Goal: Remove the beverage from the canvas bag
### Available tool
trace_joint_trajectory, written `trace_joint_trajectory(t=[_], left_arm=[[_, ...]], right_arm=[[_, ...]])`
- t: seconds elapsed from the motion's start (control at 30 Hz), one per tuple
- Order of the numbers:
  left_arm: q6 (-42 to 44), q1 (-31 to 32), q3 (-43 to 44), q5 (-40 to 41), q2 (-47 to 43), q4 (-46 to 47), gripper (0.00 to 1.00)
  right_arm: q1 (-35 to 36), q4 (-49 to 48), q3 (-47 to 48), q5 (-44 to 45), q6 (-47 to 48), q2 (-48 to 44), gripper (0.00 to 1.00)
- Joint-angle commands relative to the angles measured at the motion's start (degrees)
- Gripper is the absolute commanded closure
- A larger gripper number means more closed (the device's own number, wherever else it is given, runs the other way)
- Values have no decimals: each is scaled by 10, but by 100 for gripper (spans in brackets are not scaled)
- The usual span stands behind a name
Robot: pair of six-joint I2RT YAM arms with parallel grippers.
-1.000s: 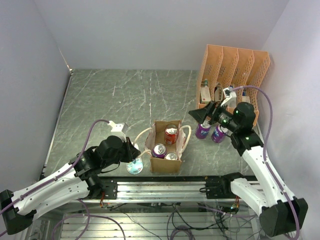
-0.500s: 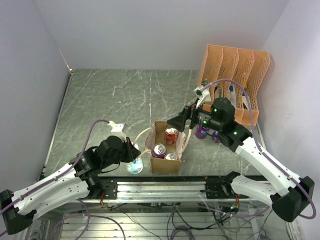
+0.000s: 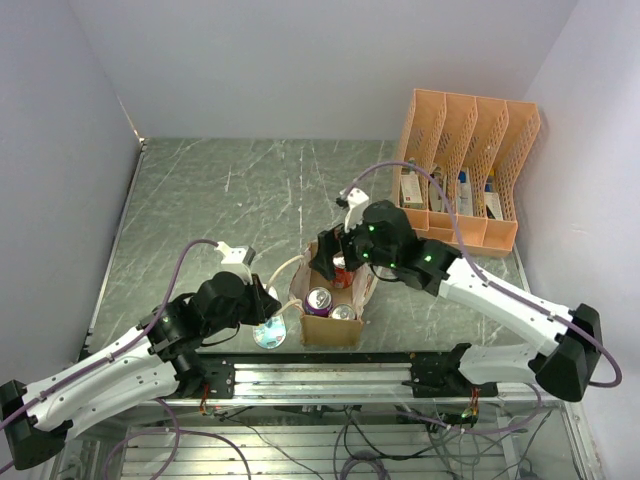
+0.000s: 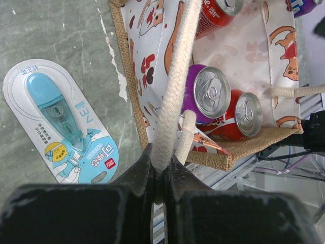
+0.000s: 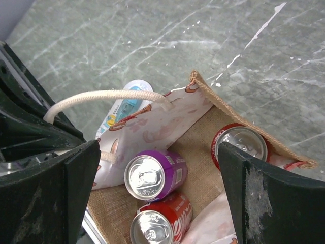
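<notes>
The tan canvas bag [image 3: 330, 333] stands open at the table's near edge, with a cartoon-print lining. Three cans stand inside it: a purple one [image 5: 150, 175], a red one [image 5: 160, 226] beside it, and a red one [image 5: 241, 142] at the far end. My left gripper [image 4: 161, 170] is shut on the bag's cream rope handle [image 4: 177, 86] at the bag's left side [image 3: 268, 300]. My right gripper [image 5: 158, 152] is open and empty. It hovers over the bag's mouth [image 3: 335, 262], and its fingers span the purple can and the red can beside it.
A blue correction-tape pack [image 3: 268, 335] lies on the table left of the bag. The orange file organizer [image 3: 465, 165] stands at the back right with small items in it. Part of a purple can [image 4: 304, 6] shows outside the bag's right side. The metal rail runs just below the bag.
My right arm has swung left from near the organizer to above the bag, still open. My left gripper has stayed shut on the handle.
</notes>
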State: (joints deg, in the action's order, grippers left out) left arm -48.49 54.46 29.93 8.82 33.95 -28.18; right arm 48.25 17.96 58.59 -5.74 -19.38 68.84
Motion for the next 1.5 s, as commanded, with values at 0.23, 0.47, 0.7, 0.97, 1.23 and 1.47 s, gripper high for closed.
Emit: trace_joint_trajectory(t=[0.23,0.47,0.7,0.97,1.23,1.47], left_arm=[[-6,-2,-5,-10,-7,1,93],[-2,-2,-1,-11,-1,0,93],[-1,-2,-1,-12,1,2,93],[0,-2,3,-3,-10,-15,93],[-2,-2,-1,-8,-4,-9,93],[-2,-2,-1,-4,-5,-13,93]], right_arm=[[55,115,41,198,-20,95,0],[59,133,28,284,-40,115,0],[59,141,45,306,-40,176,0],[63,149,61,350,-43,248,0],[64,110,50,354,-53,295,0],[65,98,49,366,-59,321,0]])
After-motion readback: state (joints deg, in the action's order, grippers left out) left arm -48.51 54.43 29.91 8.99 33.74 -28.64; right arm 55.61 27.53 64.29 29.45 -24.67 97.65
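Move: The red can at the far end of the bag lies some 4 cm ahead of the open right hand, about 3 cm to its right and 17 cm below. At the same depth, the purple can is roughly 5 cm back and 2 cm left of that hand, and the near red can about 8 cm back and 3 cm right. From the left hand, on the bag's handle, the far red can is about 11 cm ahead, 14 cm right and 8 cm lower. Contact with the can can't be made out, but the wide-open right fingers go down into the bag to straddle the far red can, sinking about 16 cm, first with a slight swing left, then easing right and some 4 cm forward. The wrist tips the fingers steeply downward, some 40 degrees, while turning clockwise. The left hand stays still, keeping its pinch on the handle. ##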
